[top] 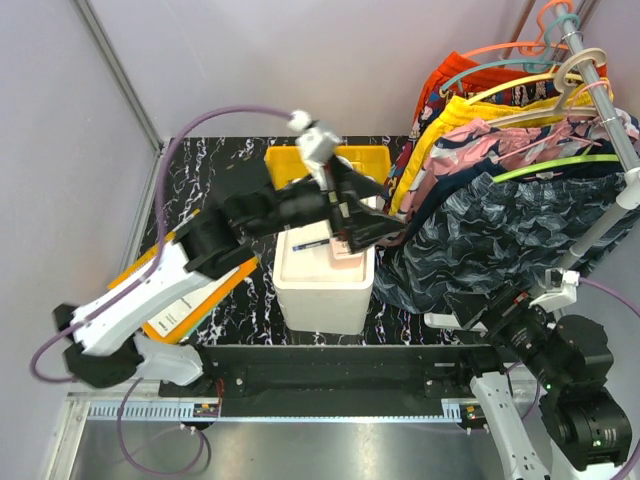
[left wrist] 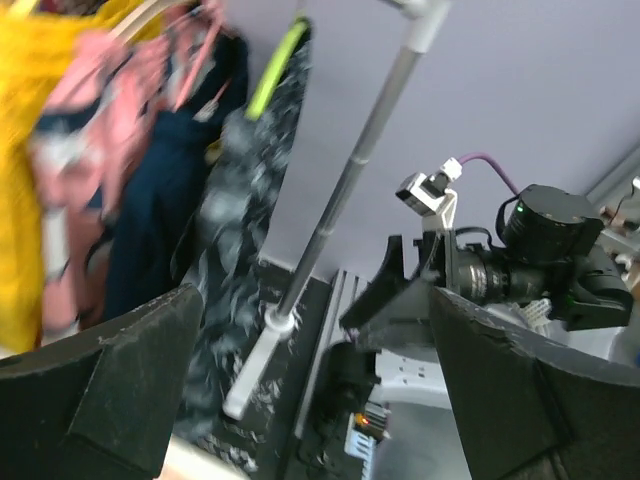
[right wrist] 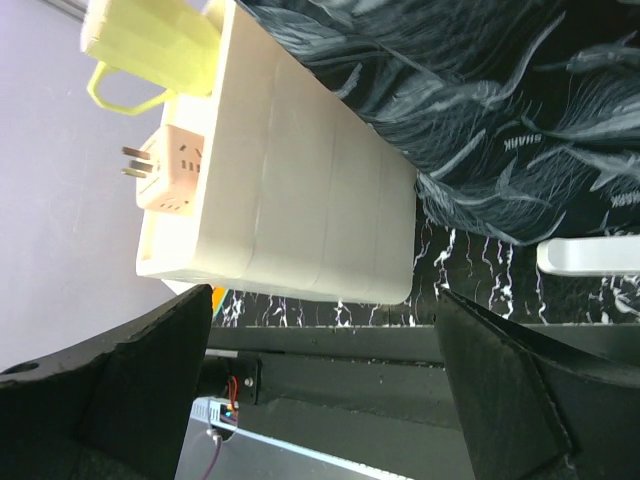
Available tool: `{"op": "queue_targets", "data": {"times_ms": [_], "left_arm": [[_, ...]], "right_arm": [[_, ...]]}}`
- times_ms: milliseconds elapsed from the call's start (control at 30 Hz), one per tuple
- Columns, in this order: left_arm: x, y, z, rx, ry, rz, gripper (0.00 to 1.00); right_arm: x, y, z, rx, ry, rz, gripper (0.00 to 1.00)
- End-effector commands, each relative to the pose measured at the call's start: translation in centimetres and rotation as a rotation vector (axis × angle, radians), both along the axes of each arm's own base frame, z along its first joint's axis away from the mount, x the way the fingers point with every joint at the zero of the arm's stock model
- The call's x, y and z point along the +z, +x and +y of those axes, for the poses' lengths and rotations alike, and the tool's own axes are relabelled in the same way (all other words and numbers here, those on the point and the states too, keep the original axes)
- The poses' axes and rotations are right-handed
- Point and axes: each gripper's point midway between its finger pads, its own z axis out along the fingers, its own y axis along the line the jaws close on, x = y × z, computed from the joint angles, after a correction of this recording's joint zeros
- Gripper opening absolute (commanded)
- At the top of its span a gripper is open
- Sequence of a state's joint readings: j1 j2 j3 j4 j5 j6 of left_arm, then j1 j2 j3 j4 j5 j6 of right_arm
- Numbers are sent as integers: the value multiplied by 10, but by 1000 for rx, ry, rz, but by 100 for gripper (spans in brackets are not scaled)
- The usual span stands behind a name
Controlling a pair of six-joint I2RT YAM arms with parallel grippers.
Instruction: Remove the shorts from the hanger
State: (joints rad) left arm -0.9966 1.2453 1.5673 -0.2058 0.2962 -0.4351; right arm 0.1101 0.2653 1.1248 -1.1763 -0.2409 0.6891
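The charcoal shorts (top: 500, 232) with the pale wavy print hang at the front of the rack on a green hanger (top: 560, 163). The plain navy shorts (top: 432, 196) hang just behind them, mostly covered. In the left wrist view the charcoal pair (left wrist: 240, 200) and the navy pair (left wrist: 150, 230) are blurred. My left gripper (top: 372, 228) is open and empty, just left of the charcoal pair's edge and above the white box. My right gripper (top: 462, 308) is open and empty, low at the charcoal pair's bottom hem (right wrist: 500, 110).
A white foam box (top: 325, 275) stands mid-table, holding a pink plug cube (right wrist: 170, 180) and a yellow cup (right wrist: 150, 45). A yellow bin (top: 355, 158) sits behind it. The rack pole (left wrist: 350, 190) and its white foot (right wrist: 590, 257) stand right. Pink floral and yellow shorts hang further back.
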Motion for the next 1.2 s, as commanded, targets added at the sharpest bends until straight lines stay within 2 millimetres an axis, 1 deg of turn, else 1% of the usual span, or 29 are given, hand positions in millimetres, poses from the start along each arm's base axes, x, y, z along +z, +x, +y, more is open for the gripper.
{"op": "queue_targets", "data": {"times_ms": [0, 33, 67, 100, 133, 167, 200, 233, 267, 300, 333, 367, 400, 433, 467, 500, 533, 567, 633, 667, 733, 767, 867, 933, 967, 1067, 1100, 1167], "left_arm": [[24, 3, -51, -83, 80, -290, 98], [17, 4, -59, -101, 123, -295, 98], [-1, 18, -81, -100, 173, -307, 98], [21, 22, -84, -79, 141, -340, 98], [20, 30, -90, -60, 153, -346, 97], [4, 41, -107, -61, 183, -353, 97], [17, 44, -110, -48, 160, -379, 97], [16, 50, -115, -32, 161, -380, 97], [1, 60, -130, -32, 188, -389, 96], [9, 62, -133, -24, 170, -405, 95], [7, 65, -138, -25, 169, -407, 95], [0, 69, -147, -32, 174, -406, 95], [2, 68, -152, -44, 154, -420, 95], [-1, 70, -156, -48, 151, -425, 95], [-10, 74, -163, -53, 156, -419, 95], [-8, 75, -167, -55, 140, -423, 95], [-11, 75, -171, -63, 137, -420, 93], [-19, 77, -178, -74, 140, -404, 92], [-19, 73, -184, -109, 118, -419, 84], [-23, 71, -187, -123, 109, -379, 77], [-20, 68, -190, -145, 84, -378, 71], [-22, 68, -192, -147, 80, -368, 64], [-22, 66, -195, -166, 63, -359, 47], [-24, 63, -198, -180, 55, -350, 42], [-29, 63, -200, -186, 58, -335, 41], [-32, 65, -203, -186, 54, -311, 9], [-33, 67, -204, -176, 54, -305, 2], [-32, 68, -204, -169, 50, -290, 4]], "right_arm": [[21, -11, -6, -1, -56, -72, 100], [22, -13, -6, 1, -52, -79, 100], [25, -17, -6, -3, -46, -99, 100], [27, -19, -7, -8, -38, -110, 100], [27, -21, -7, -11, -34, -118, 99], [29, -24, -8, -15, -31, -134, 100], [30, -25, -9, -20, -30, -140, 100], [31, -27, -9, -20, -33, -145, 100], [32, -27, -10, -23, -36, -146, 100], [34, -27, -10, -21, -41, -151, 100], [33, -28, -11, -23, -45, -149, 100], [33, -28, -11, -23, -47, -150, 100], [32, -28, -11, -21, -48, -147, 100], [31, -28, -11, -21, -48, -146, 100], [31, -29, -10, -20, -46, -147, 100], [31, -30, -10, -17, -47, -149, 100], [31, -30, -10, -18, -47, -149, 100], [31, -31, -10, -18, -48, -149, 100], [30, -32, -12, -22, -56, -150, 100], [30, -33, -13, -26, -58, -149, 100], [30, -33, -14, -30, -68, -150, 100], [29, -34, -15, -34, -70, -150, 100], [31, -34, -15, -31, -72, -157, 100], [29, -33, -15, -34, -73, -151, 100], [28, -33, -15, -32, -74, -148, 100], [27, -33, -14, -31, -71, -147, 100], [27, -33, -14, -30, -72, -148, 100], [27, -33, -15, -31, -76, -150, 100]]}}
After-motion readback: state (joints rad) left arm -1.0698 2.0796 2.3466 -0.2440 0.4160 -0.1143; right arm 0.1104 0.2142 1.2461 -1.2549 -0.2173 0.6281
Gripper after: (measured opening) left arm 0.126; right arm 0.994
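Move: The grey shark-print shorts' waistband, at the near end of the green hanger, lies about 20 cm to the left hand's right, 7 cm ahead and 6 cm lower. The green hanger's middle is some 13 cm farther right and 4 cm farther out than that end. The navy shorts hang about 5 cm beyond the waistband end, the pink ones some 9 cm beyond. From the right hand, the waistband end is roughly 26 cm ahead, 3 cm left, 15 cm above. Rightward and somewhat forward, the left hand sweeps some 20 cm with wide-open fingers to the shark-print shorts, sinking on the way and rolling about 20 degrees. Slowing there, the fingers close almost fully and pinch the waistband at the green hanger's near end, as the hand rises a little. The empty right hand draws back about 3 cm and up, still open. ##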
